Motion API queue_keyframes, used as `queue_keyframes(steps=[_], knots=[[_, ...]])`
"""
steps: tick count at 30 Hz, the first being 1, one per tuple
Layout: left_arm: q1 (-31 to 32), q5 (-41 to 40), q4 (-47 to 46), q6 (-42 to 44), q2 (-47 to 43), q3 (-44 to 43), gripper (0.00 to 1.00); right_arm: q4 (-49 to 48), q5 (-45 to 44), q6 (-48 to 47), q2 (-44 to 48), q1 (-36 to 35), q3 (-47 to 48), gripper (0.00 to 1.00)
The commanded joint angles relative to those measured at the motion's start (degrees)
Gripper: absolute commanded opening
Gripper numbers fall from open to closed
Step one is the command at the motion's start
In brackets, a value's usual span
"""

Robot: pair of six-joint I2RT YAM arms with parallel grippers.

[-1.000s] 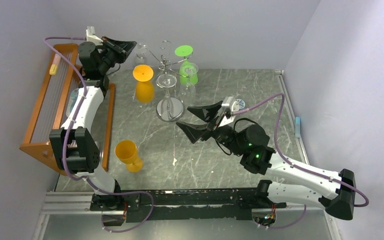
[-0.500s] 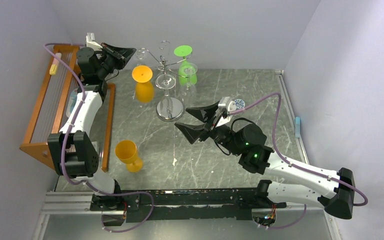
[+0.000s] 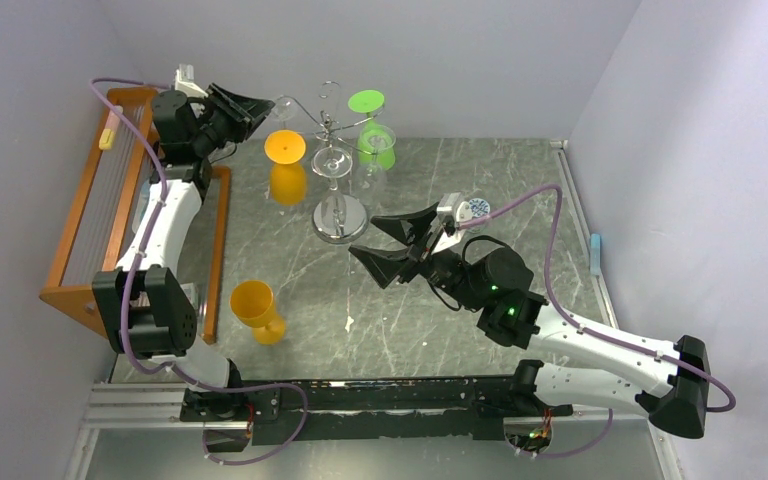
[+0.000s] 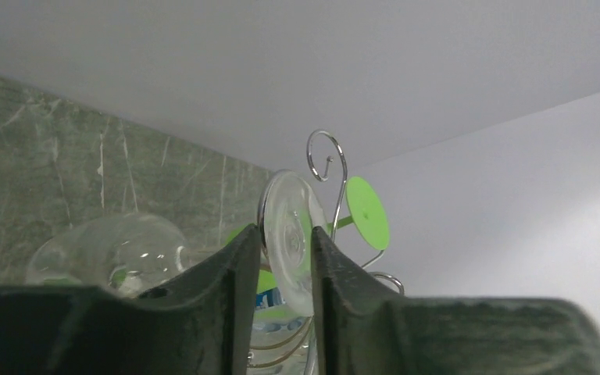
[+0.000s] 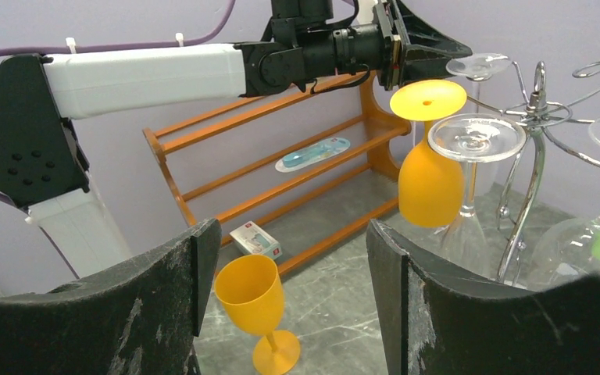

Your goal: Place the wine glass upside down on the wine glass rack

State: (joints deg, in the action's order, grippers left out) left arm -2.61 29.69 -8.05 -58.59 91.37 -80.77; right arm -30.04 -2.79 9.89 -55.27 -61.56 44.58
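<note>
The wine glass rack (image 3: 332, 128) is a chrome wire stand at the back of the table, on a round disc base (image 3: 341, 220). A clear wine glass (image 3: 282, 103) hangs upside down from its far-left arm. My left gripper (image 3: 258, 101) is up at that glass. In the left wrist view the glass's foot (image 4: 289, 201) stands between the fingers of this gripper (image 4: 284, 232), which are slightly open, with a gap on the left side. The bowl (image 4: 117, 254) hangs below. My right gripper (image 3: 365, 234) hovers open and empty over mid-table.
An orange glass (image 3: 287, 160), a clear glass (image 3: 332, 165) and a green glass (image 3: 372, 130) also hang on the rack. A yellow glass (image 5: 251, 293) stands upright on the table at the near left. The orange wooden rack (image 3: 90, 220) runs along the left wall.
The left jaws have parted a little around the clear glass's foot. The glass stays hanging on the rack arm. The right arm has not moved.
</note>
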Motion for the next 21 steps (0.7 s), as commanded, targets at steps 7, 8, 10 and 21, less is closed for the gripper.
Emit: queue_keyframes(steps=[7, 8, 10, 21], knots=[[-0.64, -3.25, 15.99, 10.46, -4.02, -4.99, 0.67, 13.06, -2.47, 4.28, -3.66, 0.20, 7.94, 0.72], [-0.69, -4.10, 17.49, 11.34, -4.54, -5.01, 0.69, 15.71, -2.13, 4.68, -4.54, 0.21, 9.23, 0.72], [-0.74, -5.85, 20.14, 13.05, -6.00, -4.68, 0.73, 18.90, 0.10, 4.82, -6.51, 0.22, 11.71, 0.72], [-1.78, -25.72, 39.78, 29.15, -24.70, 1.84, 0.87, 27.73, 2.52, -2.30, -16.49, -5.04, 19.67, 0.76]])
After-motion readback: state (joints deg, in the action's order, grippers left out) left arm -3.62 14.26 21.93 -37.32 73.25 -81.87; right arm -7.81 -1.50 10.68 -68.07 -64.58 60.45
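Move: The standing orange goblet lies about 23 cm left of the right hand, 8 cm ahead and 28 below; the small box is some 15 cm farther left and 5 farther out, the rack post about 28 ahead of that hand and 8 left. From the left hand, the just-hung clear glass is some 4 cm ahead, 3 right and 6 below, the hung orange glass 9 back and 4 right, the standing goblet 23 back and 4 left. Left hand opens wide, retreating back-left 10 cm from the clear glass; right goes 7 cm left-down towards the goblet. ##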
